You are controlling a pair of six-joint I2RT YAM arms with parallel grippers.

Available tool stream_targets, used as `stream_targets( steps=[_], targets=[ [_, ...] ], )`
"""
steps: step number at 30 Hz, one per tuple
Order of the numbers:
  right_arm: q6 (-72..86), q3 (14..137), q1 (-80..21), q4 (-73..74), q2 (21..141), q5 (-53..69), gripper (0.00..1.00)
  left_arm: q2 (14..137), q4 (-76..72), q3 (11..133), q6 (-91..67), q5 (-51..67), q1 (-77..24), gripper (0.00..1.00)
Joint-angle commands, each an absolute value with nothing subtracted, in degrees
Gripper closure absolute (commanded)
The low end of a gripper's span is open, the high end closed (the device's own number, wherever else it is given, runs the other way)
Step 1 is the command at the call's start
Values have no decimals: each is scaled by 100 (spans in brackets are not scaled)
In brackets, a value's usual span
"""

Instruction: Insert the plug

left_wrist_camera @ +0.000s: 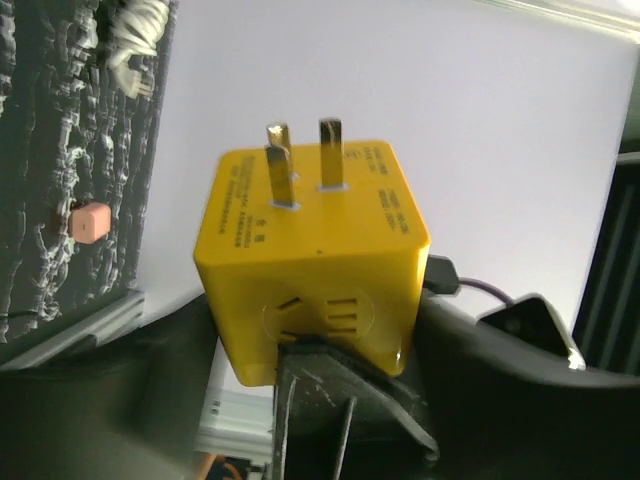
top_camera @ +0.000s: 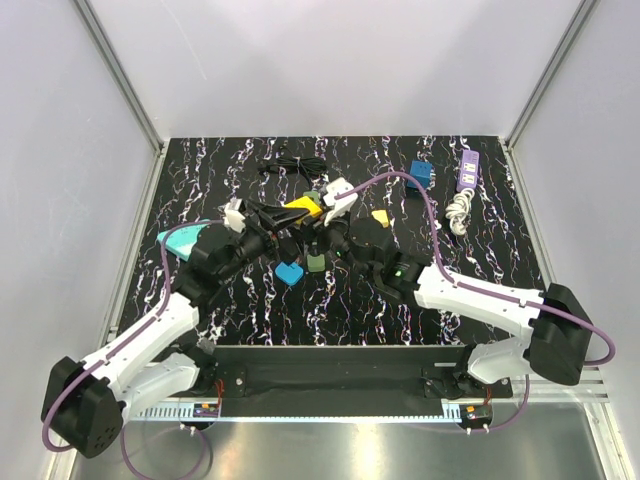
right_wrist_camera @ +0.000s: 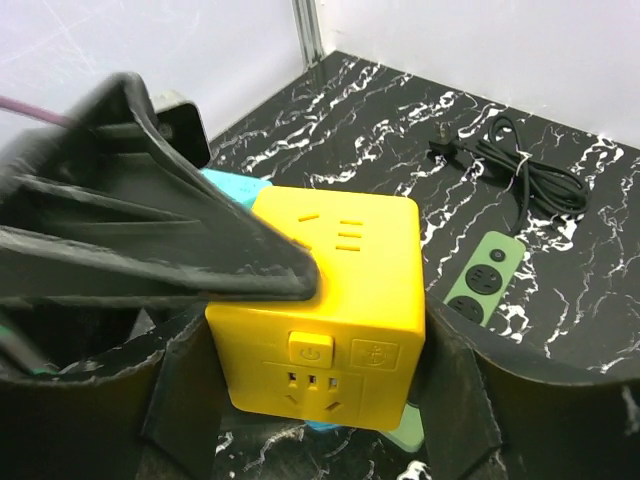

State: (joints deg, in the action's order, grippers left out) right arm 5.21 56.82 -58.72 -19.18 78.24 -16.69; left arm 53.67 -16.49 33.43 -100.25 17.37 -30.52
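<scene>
The plug is a yellow cube adapter (top_camera: 305, 208) held above the middle of the table between both arms. In the left wrist view the yellow cube (left_wrist_camera: 310, 250) shows its metal prongs (left_wrist_camera: 330, 155) pointing away, and my left gripper (left_wrist_camera: 315, 330) has its fingers open around it. The right wrist view shows the cube (right_wrist_camera: 330, 300) with its socket and button face toward the camera. My right gripper (right_wrist_camera: 318, 360) presses a finger on each side, and a left finger (right_wrist_camera: 200, 260) lies across the top.
A purple power strip (top_camera: 467, 170) with a white cord (top_camera: 458, 210) lies at the back right. A green power strip (right_wrist_camera: 483, 280) sits under the cube. A black cable (right_wrist_camera: 520, 170), blue blocks (top_camera: 420, 175) (top_camera: 290, 273) and a teal piece (top_camera: 180, 240) are scattered around.
</scene>
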Motion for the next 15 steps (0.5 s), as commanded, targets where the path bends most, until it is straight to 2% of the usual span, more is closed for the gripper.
stream_targets(
  steps=[1, 2, 3, 7, 15],
  targets=[
    [703, 5897, -5898, -2200, 7708, -1750, 94, 5326, -2977, 3340, -9818, 2300, -3120, 5],
    [694, 6019, -5889, -1849, 7656, -1636, 100, 5422, -3040, 3401, -9722, 2485, -3085, 1],
    [668, 6177, -5880, -1211, 7603, -1443, 100, 5484, -3093, 3445, -9477, 2948, -3050, 1],
    [755, 5986, -5696, -380, 7077, -91, 100, 5844, -2579, 3866, -8511, 4170, -2892, 1],
    [984, 5590, -4730, 1307, 5652, 842, 100, 5151, -1014, 3963, -6500, 5010, -2338, 1]
  ],
)
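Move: The yellow plug is held between both hands, at the right hand's point and about 1 cm ahead and 1 cm right of the left's. From the right hand, the green power strip's middle lies about 5 cm ahead and 1 cm right, the blue block some 4 cm back and 5 cm left, and the small yellow block 10 cm ahead and 17 cm right, all roughly 25 cm below. Left fingers open and draw back about 5 cm; right keeps the plug, carrying it 8 cm right and back. ##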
